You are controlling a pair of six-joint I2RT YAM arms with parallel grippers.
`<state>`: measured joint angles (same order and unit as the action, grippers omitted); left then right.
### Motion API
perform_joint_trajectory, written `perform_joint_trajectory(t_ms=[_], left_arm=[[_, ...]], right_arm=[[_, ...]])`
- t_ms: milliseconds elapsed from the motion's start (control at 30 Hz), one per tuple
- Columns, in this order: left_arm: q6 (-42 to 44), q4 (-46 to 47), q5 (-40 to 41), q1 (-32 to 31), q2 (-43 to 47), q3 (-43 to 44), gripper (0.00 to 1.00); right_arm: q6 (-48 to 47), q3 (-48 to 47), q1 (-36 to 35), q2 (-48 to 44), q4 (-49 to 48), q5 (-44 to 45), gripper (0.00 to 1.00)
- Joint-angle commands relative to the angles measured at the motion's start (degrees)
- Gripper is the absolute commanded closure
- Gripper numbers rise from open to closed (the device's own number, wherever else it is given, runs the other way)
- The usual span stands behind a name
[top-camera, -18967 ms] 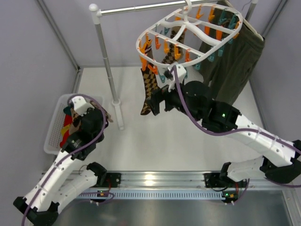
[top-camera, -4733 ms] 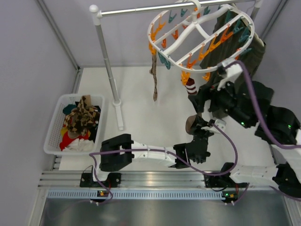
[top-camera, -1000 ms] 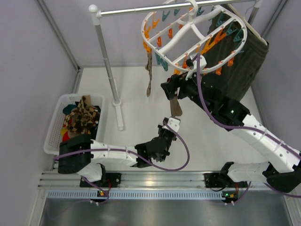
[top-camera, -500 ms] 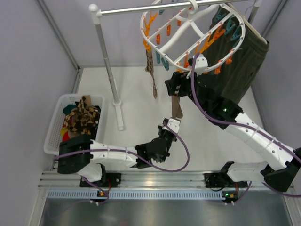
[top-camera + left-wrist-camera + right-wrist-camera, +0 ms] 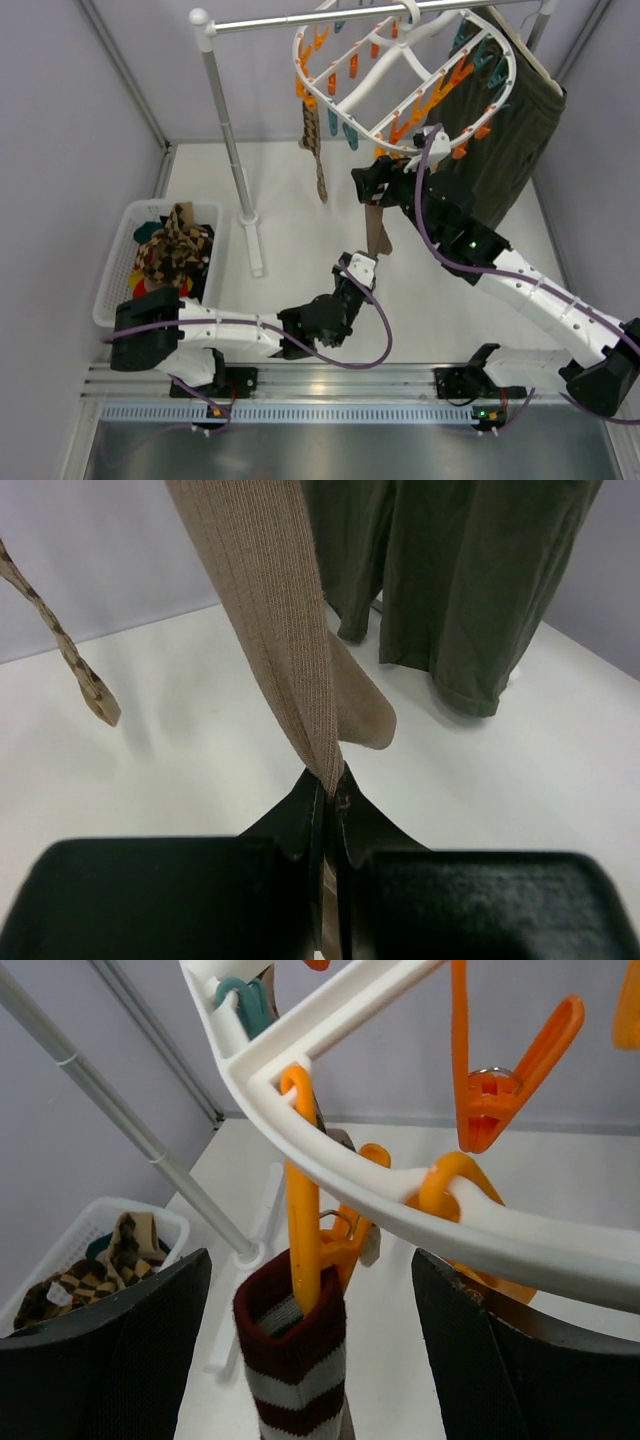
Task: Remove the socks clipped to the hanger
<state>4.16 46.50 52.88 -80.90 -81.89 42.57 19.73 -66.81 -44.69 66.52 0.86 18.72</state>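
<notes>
The white oval hanger (image 5: 400, 75) with orange and teal clips hangs tilted from the rail. A tan sock with a red-white striped cuff (image 5: 377, 228) hangs from an orange clip (image 5: 305, 1230). My left gripper (image 5: 356, 270) is shut on the sock's lower end, seen in the left wrist view (image 5: 329, 783) with the sock (image 5: 270, 600) stretched upward. My right gripper (image 5: 373, 186) is open, its fingers (image 5: 110, 1350) either side of the striped cuff (image 5: 295, 1370) and its clip, just under the hanger rim (image 5: 400, 1185). An argyle sock (image 5: 315, 150) hangs clipped at the left.
A white basket (image 5: 112, 285) at the left holds removed socks (image 5: 172, 250). The white rail stand's post (image 5: 230, 150) stands between basket and hanger. A dark olive garment (image 5: 505, 150) hangs behind the hanger at the right, also in the left wrist view (image 5: 470, 580).
The right gripper has come down slightly to the clip holding the striped cuff. The hanger has tilted and the argyle sock has swung. The left gripper still holds the tan sock's lower end.
</notes>
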Motion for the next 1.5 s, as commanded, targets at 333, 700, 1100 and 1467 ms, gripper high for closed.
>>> perform_joint_trajectory(t_ms=[333,700,1100,1467], left_arm=[[-2.3,2.0,-3.6,-0.8,2.1,-0.8,1.00],[-2.5,2.0,-3.9,-1.4,1.6,-0.6,1.00],[-2.5,2.0,-2.6,-1.4,1.6,-1.0,1.00],[-3.3,2.0,-0.6,-1.4,1.3,-2.4,1.00]], right_arm=[[7.4,6.4,2.4,-2.4,-21.2,0.7,0.24],[7.3,7.3,2.4,-2.0,-25.9,0.4,0.37],[6.1,8.8,2.5,-2.1,-27.7,-0.5,0.62],[6.3,8.2,2.6,-2.0,-27.3,-0.6,0.93]])
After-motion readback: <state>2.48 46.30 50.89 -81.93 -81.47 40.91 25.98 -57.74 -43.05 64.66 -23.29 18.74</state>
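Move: The orange clip holding the striped sock is about 4 cm above the right hand and 1 cm ahead, centred between its open fingers. The sock's cuff is 1 cm ahead and 1 cm below that hand. Another orange clip sits about 4 cm to the right of the sock's clip, level with it in reach and height; a teal clip is some 4 cm ahead, 5 left and 5 above the hand. The left hand already grips the sock lower down, the orange clip roughly 9 cm ahead, 1 right and 17 above it. The right hand rises about 4 cm towards the orange clip, rolling some 15 degrees so its left side lifts and tipping its fingertips up about 10 degrees, then holds its place while the fingers close from wide open and pinch the clip between them just under the hanger's rim. The left fingers keep their hold on the lower part of the sock throughout, that hand easing back and right by a little over 1 cm and then sinking about 1 cm. ##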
